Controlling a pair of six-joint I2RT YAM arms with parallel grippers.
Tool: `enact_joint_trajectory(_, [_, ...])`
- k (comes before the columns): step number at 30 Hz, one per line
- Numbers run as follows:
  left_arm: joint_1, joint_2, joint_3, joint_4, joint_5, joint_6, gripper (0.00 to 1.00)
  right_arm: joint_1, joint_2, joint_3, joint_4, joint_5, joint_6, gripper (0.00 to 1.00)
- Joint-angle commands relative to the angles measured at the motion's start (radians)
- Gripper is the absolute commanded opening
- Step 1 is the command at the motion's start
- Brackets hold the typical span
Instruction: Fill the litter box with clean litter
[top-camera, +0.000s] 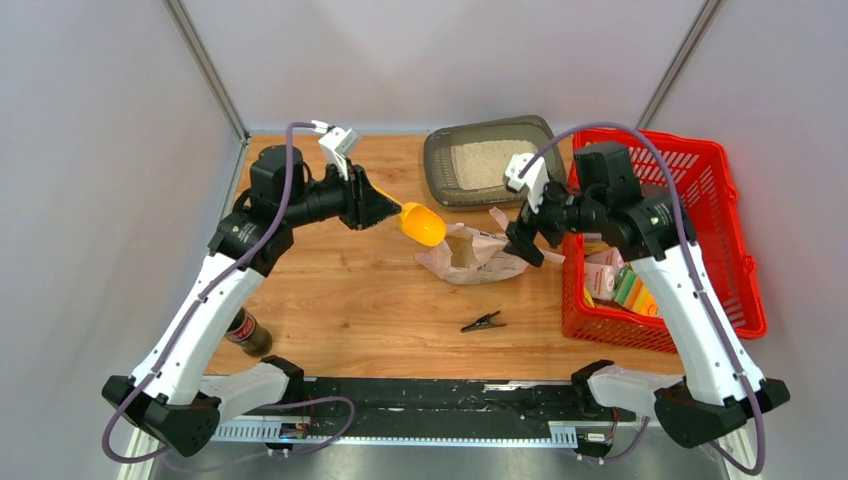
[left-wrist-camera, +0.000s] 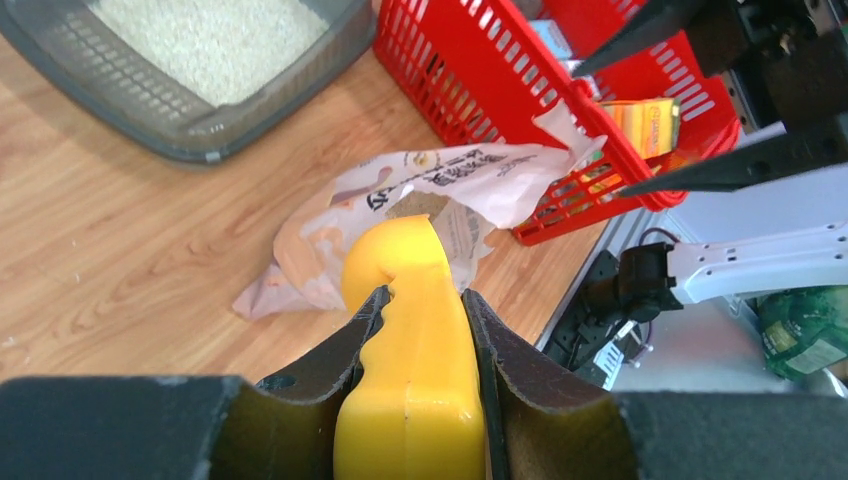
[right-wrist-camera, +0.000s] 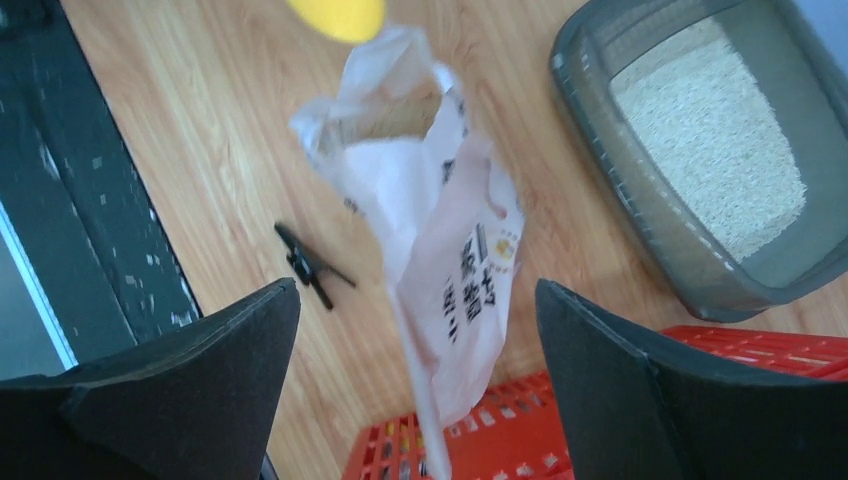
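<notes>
The dark grey litter box (top-camera: 437, 160) sits at the back centre, with pale clean litter (top-camera: 490, 162) lying in it. It shows in the left wrist view (left-wrist-camera: 150, 100) and in the right wrist view (right-wrist-camera: 620, 190) too. My left gripper (top-camera: 375, 205) is shut on the handle of a yellow scoop (top-camera: 422, 224), whose bowl hangs just left of the open mouth of a crumpled litter bag (top-camera: 470, 255). My right gripper (top-camera: 528, 245) is open, with its fingers wide apart on either side of the bag's raised flap (right-wrist-camera: 440, 230) and not touching it.
A red mesh basket (top-camera: 700, 200) with several small cartons (top-camera: 615, 280) stands on the right, close behind the right gripper. A black clip (top-camera: 482, 322) lies on the wood in front of the bag. A dark bottle (top-camera: 247, 333) lies by the left arm.
</notes>
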Motion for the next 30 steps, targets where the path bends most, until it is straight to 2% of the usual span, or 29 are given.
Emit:
enact_joint_trajectory(1, [-0.074,0.052,-0.008,0.004,-0.109,-0.041,0.00,0.002,-0.100,-0.130,-0.035,0.007,-0.210,0.93])
enact_joint_trajectory(5, [-0.106,0.154,0.096,-0.094,-0.119,-0.071,0.00,0.016,-0.109,-0.211,0.019,0.078,-0.179,0.92])
enact_joint_trajectory(10, [-0.124,0.194,0.110,-0.067,-0.192,-0.087,0.00,0.019,-0.081,-0.273,0.095,0.175,-0.170,0.82])
enact_joint_trajectory(17, [-0.127,0.255,0.194,-0.012,-0.119,-0.140,0.00,0.019,-0.053,-0.254,0.126,0.186,-0.161,0.76])
enact_joint_trajectory(20, [-0.127,0.248,0.194,-0.010,-0.076,-0.143,0.00,0.019,-0.059,-0.253,0.129,0.198,-0.152,0.65])
enact_joint_trajectory(21, [-0.129,0.242,0.179,-0.012,-0.073,-0.149,0.00,0.019,-0.061,-0.253,0.131,0.201,-0.147,0.53])
enact_joint_trajectory(22, [-0.129,0.238,0.168,-0.010,-0.074,-0.155,0.00,0.018,-0.064,-0.253,0.131,0.204,-0.147,0.49])
enact_joint_trajectory(30, [-0.192,0.283,0.200,-0.105,-0.293,-0.144,0.00,0.019,-0.056,-0.263,0.131,0.218,-0.121,0.16])
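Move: The right hand, open and empty, has the bag's loose top flap about 1 cm ahead, 3 cm to its right and 9 cm below. Of this hand, the bag's mouth is some 9 cm left, 3 ahead and 18 below. The black clip lies about 9 cm back, 4 left and 30 below. From the left hand, already holding the yellow scoop, the mouth is roughly 12 cm right, 4 ahead and 22 below. The right fingers close on the bag's loose flap and pinch it, after the hand has sunk about 8 cm and shifted 3 cm right, swinging first a little back and then forward again. Meanwhile the left hand keeps its grip on the scoop and carries it some 5 cm right, lower and a little forward towards the bag's mouth, turning about 15 degrees. ##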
